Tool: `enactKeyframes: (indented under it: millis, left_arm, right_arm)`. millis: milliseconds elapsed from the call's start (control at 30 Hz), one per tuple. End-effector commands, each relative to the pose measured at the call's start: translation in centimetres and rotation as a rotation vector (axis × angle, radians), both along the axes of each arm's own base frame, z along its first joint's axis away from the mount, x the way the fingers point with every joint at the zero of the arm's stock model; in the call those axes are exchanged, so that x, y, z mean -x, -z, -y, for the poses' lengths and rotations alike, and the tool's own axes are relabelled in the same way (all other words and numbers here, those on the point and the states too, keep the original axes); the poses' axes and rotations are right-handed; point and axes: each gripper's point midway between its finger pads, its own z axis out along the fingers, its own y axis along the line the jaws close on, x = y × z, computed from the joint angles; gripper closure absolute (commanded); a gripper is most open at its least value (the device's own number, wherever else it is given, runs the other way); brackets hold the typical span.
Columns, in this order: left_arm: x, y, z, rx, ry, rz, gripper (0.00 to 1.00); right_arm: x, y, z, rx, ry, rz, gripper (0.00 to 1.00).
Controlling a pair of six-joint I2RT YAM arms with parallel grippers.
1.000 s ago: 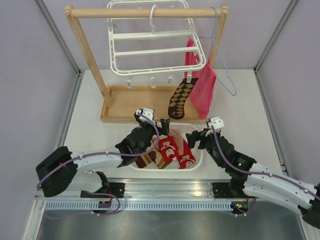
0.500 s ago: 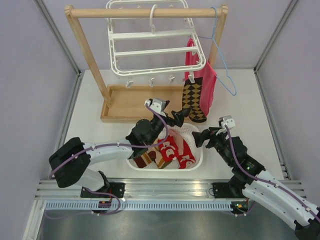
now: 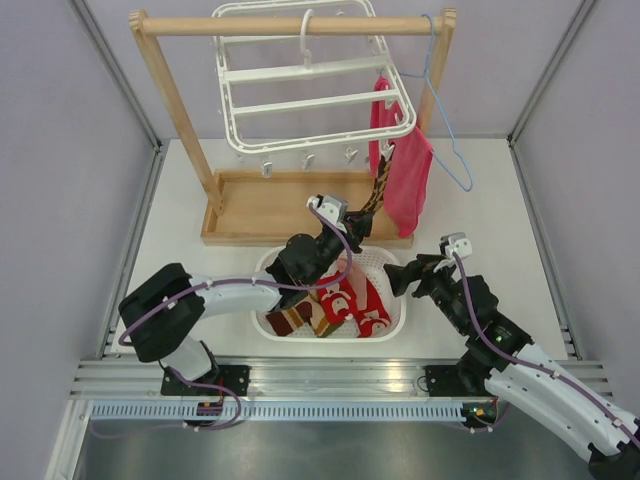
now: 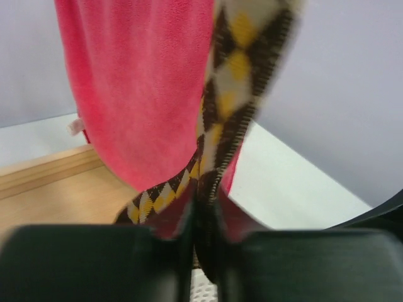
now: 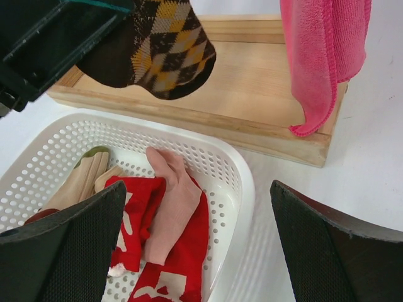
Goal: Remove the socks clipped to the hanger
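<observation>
The white hanger hangs from a wooden rack. A brown-and-cream diamond sock is clipped at its right corner, in front of a pink-red cloth. My left gripper is shut on the sock's lower end and the sock is stretched down-left. In the left wrist view the sock runs between the closed fingers of the left gripper. My right gripper is open and empty by the basket's right edge. In the right wrist view it hovers over red socks and a pale pink sock.
A white perforated basket between the arms holds several socks, one olive-toed. The wooden rack stands on a wooden base tray. A light-blue wire hanger hangs at the right. Empty clips dangle from the frame.
My left gripper rose from the basket to the diamond sock and shut on it; the sock now stretches down-left. My right gripper drew back to the right.
</observation>
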Motion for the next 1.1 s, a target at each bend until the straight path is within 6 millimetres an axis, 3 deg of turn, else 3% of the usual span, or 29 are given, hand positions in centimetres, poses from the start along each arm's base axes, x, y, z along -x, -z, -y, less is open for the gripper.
enactKeyframes:
  millis: [0, 133, 167, 400, 567, 867, 1067]
  left_arm:
    - [0.6, -4.0, 1.2, 0.121, 0.072, 0.033, 0.97]
    - [1.2, -4.4, 1.2, 0.176, 0.076, -0.043, 0.98]
    - [1.3, -3.7, 1.3, 0.166, 0.066, -0.085, 0.98]
    - [3.2, -5.4, 2.7, 0.204, 0.052, -0.187, 0.98]
    - [4.0, -5.2, 3.3, 0.228, 0.064, -0.248, 0.98]
    - [4.8, -4.9, 4.1, 0.234, 0.060, -0.282, 0.98]
    - [5.8, -5.6, 4.4, 0.240, 0.079, -0.276, 0.98]
  right_arm:
    - [-0.1, 0.1, -0.2, -0.002, -0.011, 0.025, 0.02]
    - [-0.6, 0.4, -0.5, 0.023, -0.020, 0.052, 0.02]
    - [-0.8, 0.2, -0.8, 0.028, -0.028, 0.075, 0.02]
    - [-2.0, -0.3, -1.4, 0.057, -0.026, 0.119, 0.02]
    - [-2.7, -0.2, -1.0, 0.067, 0.013, 0.141, 0.02]
    - [-2.7, -2.6, -2.4, 0.041, -0.036, 0.211, 0.02]
    - [-3.5, -1.8, -2.9, 0.088, -0.026, 0.181, 0.02]
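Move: The left fingers are nearly shut on the argyle sock, whose middle lies some 3 cm ahead, 2 cm right and 5 cm above that hand. The pink cloth hangs about 10 cm ahead, 8 cm right and 10 cm up from the left hand; the basket is some 9 cm left, 10 cm back and 18 cm below. From the open right hand the sock's middle is about 11 cm ahead, 7 cm left and 8 cm up. Back and to the right, some 5 cm by 4 with a slight rise, the left hand draws the argyle sock towards the right gripper, first finishing its pinch, then keeping it as the wrist tips down and rolls, some 20 degrees in all. The right hand dips a couple of centimetres, then partly rises again, easing about 3 cm forward and 2 cm left towards the sock, fingers wide open. ##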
